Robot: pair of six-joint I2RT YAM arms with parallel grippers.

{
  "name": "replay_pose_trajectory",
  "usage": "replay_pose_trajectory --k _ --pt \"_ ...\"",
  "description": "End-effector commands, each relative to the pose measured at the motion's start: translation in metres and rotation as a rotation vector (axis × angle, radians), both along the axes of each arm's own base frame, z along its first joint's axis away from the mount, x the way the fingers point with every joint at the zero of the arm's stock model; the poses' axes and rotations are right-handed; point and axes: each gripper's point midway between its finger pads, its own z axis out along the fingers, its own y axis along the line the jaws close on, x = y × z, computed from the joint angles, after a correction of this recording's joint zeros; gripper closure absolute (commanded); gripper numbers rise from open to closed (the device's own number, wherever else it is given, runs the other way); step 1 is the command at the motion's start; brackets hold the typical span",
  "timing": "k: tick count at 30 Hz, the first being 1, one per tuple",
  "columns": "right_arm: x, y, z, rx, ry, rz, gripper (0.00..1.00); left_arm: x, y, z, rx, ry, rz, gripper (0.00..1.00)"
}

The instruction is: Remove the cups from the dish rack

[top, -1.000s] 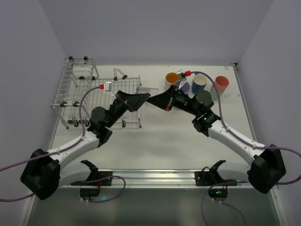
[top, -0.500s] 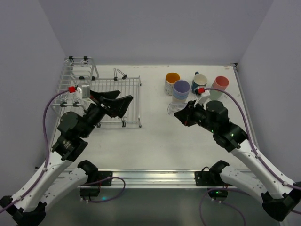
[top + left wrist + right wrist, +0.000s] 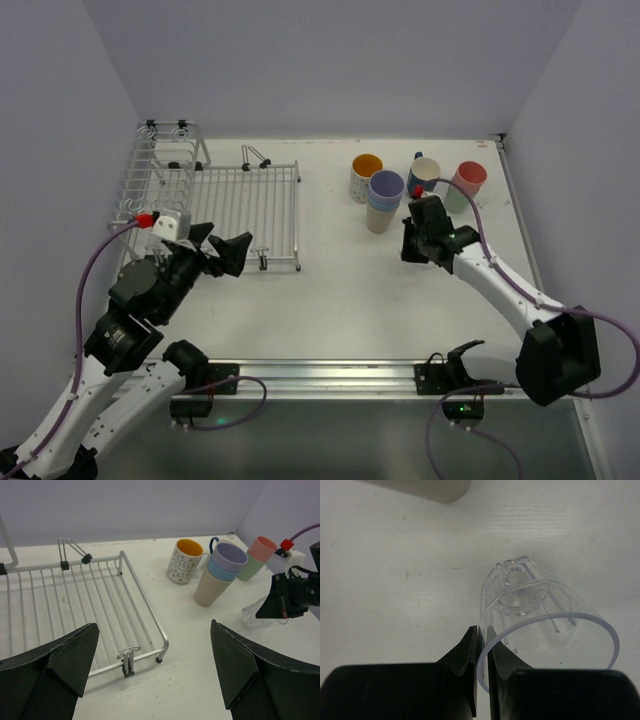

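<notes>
The wire dish rack (image 3: 215, 205) stands at the far left, and its flat grid (image 3: 60, 605) shows bare. My left gripper (image 3: 230, 237) hovers open by the rack's near edge, with nothing between its fingers (image 3: 250, 672). My right gripper (image 3: 482, 635) is shut on the rim of a clear plastic cup (image 3: 530, 597), which is tilted base-down close over the table. From the left wrist view that cup (image 3: 256, 614) hangs just right of the stacked cups. Standing on the table are an orange-lined speckled mug (image 3: 365, 176), a lilac-blue-beige stack (image 3: 383, 200), a dark blue mug (image 3: 425, 174) and a pink cup on a mint one (image 3: 465, 184).
The rack's taller basket section (image 3: 160, 170) is at the back left corner. Walls close the table in on the left, back and right. The right arm's cable (image 3: 455, 192) loops over the standing cups.
Both grippers have drawn apart from the middle of the table. The left pulled back to the rack's near edge. The right carried the clear cup over to beside the standing cups and tipped down.
</notes>
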Motion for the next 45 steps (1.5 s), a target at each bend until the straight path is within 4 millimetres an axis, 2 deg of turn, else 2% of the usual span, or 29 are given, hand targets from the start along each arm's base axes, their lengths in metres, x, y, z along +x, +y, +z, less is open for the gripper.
replay_pose_trajectory --k 1,2,3,4,5,6,8,12,15,18,20,23,25,26,29,30,32,33,36,37,39,40,41,42,43,44,45 --pt "0.048 -0.018 0.011 -0.084 -0.060 -0.092 1.00 0.002 0.012 -0.035 0.124 0.042 0.044 0.00" --pt "0.060 -0.025 0.016 -0.092 -0.070 -0.121 1.00 0.002 0.014 -0.039 0.130 0.045 0.051 0.00" --pt "0.066 -0.027 0.007 -0.112 -0.044 -0.117 1.00 0.001 0.015 -0.044 0.130 0.045 0.053 0.00" --pt "0.073 -0.029 0.006 -0.118 -0.048 -0.118 1.00 0.000 0.016 -0.047 0.131 0.044 0.052 0.00" --pt "0.085 -0.032 0.013 -0.137 -0.068 -0.117 1.00 -0.001 0.015 -0.047 0.123 0.041 0.045 0.00" --pt "0.090 -0.033 0.004 -0.157 -0.043 -0.118 1.00 -0.003 0.015 -0.049 0.120 0.037 0.039 0.00" --pt "0.102 -0.034 0.006 -0.158 -0.043 -0.119 1.00 -0.006 0.012 -0.048 0.107 0.028 0.017 0.00" --pt "0.108 -0.032 -0.011 -0.144 0.014 -0.104 1.00 -0.010 0.012 -0.046 0.098 0.011 0.004 0.00" --pt "0.107 -0.034 -0.022 -0.152 0.042 -0.103 0.92 -0.010 0.012 -0.044 0.091 0.001 0.004 0.00" --pt "0.104 -0.037 -0.023 -0.154 0.046 -0.105 0.77 -0.009 0.011 -0.044 0.093 0.000 0.000 0.00" --pt "0.102 -0.036 -0.020 -0.145 0.039 -0.104 0.64 -0.009 0.009 -0.046 0.098 0.008 -0.008 0.00" --pt "0.101 -0.035 -0.008 -0.126 0.003 -0.102 0.51 -0.008 0.009 -0.048 0.103 0.013 -0.003 0.00" --pt "0.099 -0.034 0.001 -0.106 -0.021 -0.100 0.50 -0.007 0.010 -0.049 0.105 0.018 0.003 0.00" --pt "0.097 -0.032 0.015 -0.084 -0.056 -0.101 0.46 -0.007 0.010 -0.048 0.103 0.017 0.007 0.00" --pt "0.089 -0.031 0.034 -0.043 -0.112 -0.102 0.32 -0.006 0.008 -0.040 0.086 0.014 0.004 0.00" --pt "0.084 -0.031 0.056 -0.018 -0.172 -0.106 0.26 -0.006 0.007 -0.036 0.079 0.010 0.000 0.00" --pt "0.074 -0.029 0.067 0.021 -0.215 -0.097 0.18 -0.005 0.000 -0.030 0.059 0.014 -0.027 0.00" --pt "0.066 -0.030 0.090 0.051 -0.284 -0.098 0.10 -0.006 -0.002 -0.018 0.045 -0.005 -0.040 0.00" --pt "0.051 -0.034 0.119 0.090 -0.386 -0.108 0.03 -0.007 -0.013 0.005 0.022 -0.020 -0.090 0.00" --pt "0.040 -0.037 0.143 0.115 -0.463 -0.117 0.01 -0.006 -0.015 0.012 0.010 -0.031 -0.098 0.00" --pt "0.031 -0.042 0.173 0.145 -0.564 -0.133 0.01 -0.008 -0.019 0.034 -0.011 -0.063 -0.120 0.00" --pt "0.018 -0.045 0.206 0.187 -0.673 -0.132 0.01 -0.008 -0.020 0.043 -0.024 -0.081 -0.126 0.00" --pt "0.009 -0.046 0.227 0.221 -0.737 -0.133 0.01 -0.008 -0.022 0.050 -0.028 -0.088 -0.132 0.00" --pt "0.000 -0.047 0.247 0.250 -0.797 -0.130 0.01 -0.012 -0.019 0.072 -0.050 -0.129 -0.132 0.00" --pt "-0.010 -0.049 0.268 0.281 -0.868 -0.127 0.01 -0.014 -0.017 0.085 -0.057 -0.152 -0.129 0.00" --pt "-0.031 -0.053 0.299 0.320 -0.968 -0.123 0.01 -0.013 -0.016 0.094 -0.062 -0.165 -0.124 0.00" --pt "-0.042 -0.055 0.315 0.343 -1.018 -0.117 0.01 -0.020 -0.010 0.119 -0.088 -0.214 -0.118 0.00"
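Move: Some 11 cm ahead, 7 cm to the right and 7 cm below the right hand, which already holds the clear cup by its rim, is the free table spot for it. From that hand the purple, blue and beige stack stands about 16 cm ahead, 3 left; the blue mug 26 ahead, 9 right; the pink-green stack 22 ahead, 18 right. From the left hand the spot lies about 40 cm right, 18 ahead and 28 below. Carrying the clear cup forward about 10 cm, slightly right and down, the right hand sets it on the table short of the blue mug, then opens its fingers wide and lets go of the rim. It then backs up and away, rising nearly 30 cm and drawing back some 11, fingers tilting up about 50 degrees. The empty, open left hand dips 5 cm, pauses, then climbs about 10. ##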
